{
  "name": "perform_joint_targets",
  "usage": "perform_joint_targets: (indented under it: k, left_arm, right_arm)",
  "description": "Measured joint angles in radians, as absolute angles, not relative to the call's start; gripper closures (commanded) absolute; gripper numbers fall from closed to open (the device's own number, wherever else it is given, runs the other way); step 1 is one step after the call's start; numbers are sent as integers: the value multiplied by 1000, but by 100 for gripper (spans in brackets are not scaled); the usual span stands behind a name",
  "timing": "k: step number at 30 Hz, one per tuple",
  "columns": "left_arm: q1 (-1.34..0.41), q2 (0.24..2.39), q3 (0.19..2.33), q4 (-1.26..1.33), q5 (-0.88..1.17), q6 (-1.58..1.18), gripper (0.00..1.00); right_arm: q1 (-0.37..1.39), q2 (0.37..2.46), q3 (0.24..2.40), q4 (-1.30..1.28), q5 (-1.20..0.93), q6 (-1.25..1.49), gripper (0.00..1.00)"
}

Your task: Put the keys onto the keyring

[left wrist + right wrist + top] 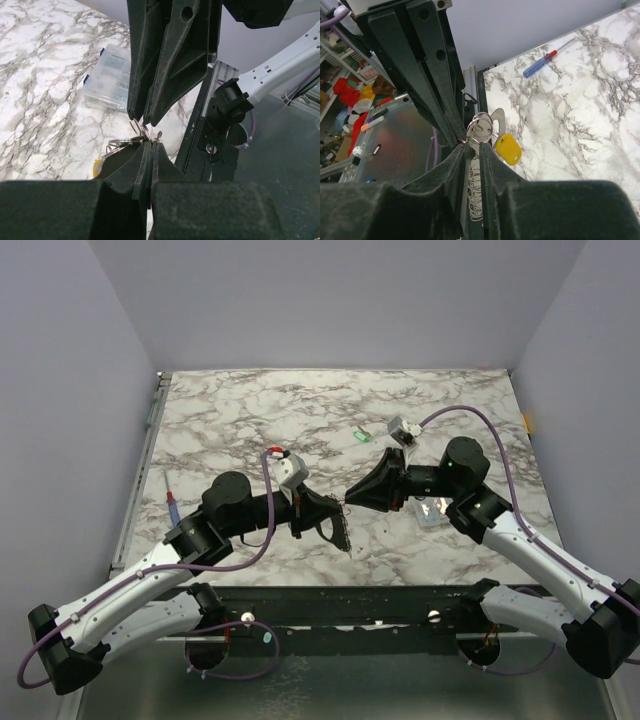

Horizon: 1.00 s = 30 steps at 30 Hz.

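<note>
Above the table's near middle both grippers meet tip to tip. My left gripper (150, 146) is shut, and the thin wire loops of the keyring (131, 138) stick out at its tips. A yellow key (98, 167) hangs beside its left finger. My right gripper (473, 148) is slightly open and empty; the keyring's fine chain (476, 192) hangs down beyond its fingers. Silvery rings (483, 125) and the yellow key (508, 149) stand just past its tips. In the top view the keyring hangs from the left gripper's tips. A green key (362, 436) lies alone on the marble.
A small clear plastic box (432, 510) sits under the right arm's wrist, also seen as the clear box (107, 77). A red-and-blue screwdriver (172, 502) lies at the table's left edge. The table's dark front rail (350, 595) runs just below the grippers.
</note>
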<state>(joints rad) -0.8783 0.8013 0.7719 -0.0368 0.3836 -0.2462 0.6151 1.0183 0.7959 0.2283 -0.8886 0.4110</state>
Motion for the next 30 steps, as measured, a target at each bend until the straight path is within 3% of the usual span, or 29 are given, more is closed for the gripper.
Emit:
perform_joint_targets:
  k: [4,10,16,30]
  left_arm:
    - [-878,802,771,-31,398,-246,100]
    - [-879,802,771,-33,421,-244,100]
    - [-879,797,772,-40,434,-226,100]
    - [-877,797,828,-71,471,-196,100]
  right_arm:
    - [614,1031,796,241,-931,418,62]
    - [613,1031,798,245,-1002,421,54]
    - [613,1023,817,236,-1050,419,35]
    - [606,990,864,180,-1072,395,33]
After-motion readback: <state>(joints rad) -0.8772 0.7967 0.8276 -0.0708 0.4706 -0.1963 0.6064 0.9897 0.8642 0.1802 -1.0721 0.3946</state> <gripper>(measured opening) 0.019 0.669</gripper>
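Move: The metal rings of the keyring are pinched in the left gripper, their loops about 1 cm to the right of its hand point. They lie roughly 2 cm to the left of the right hand point, straight ahead of its nearly shut fingertips. The keyring plate hangs some 5 cm below both hands, about 3 cm to the left of the right one. The yellow key head sits about 3 cm forward and 3 cm below the right hand point, 3 cm to its left. Draw the right gripper back about 3.5 cm, then lift it nearly 3 cm as it goes, turning it some 10 degrees counter-clockwise and spreading its fingers wide, so the forward fingertip stays close by the rings while the other clears backward. Keep the left gripper shut on the rings, easing it slightly back and raising it late by 2 cm. ##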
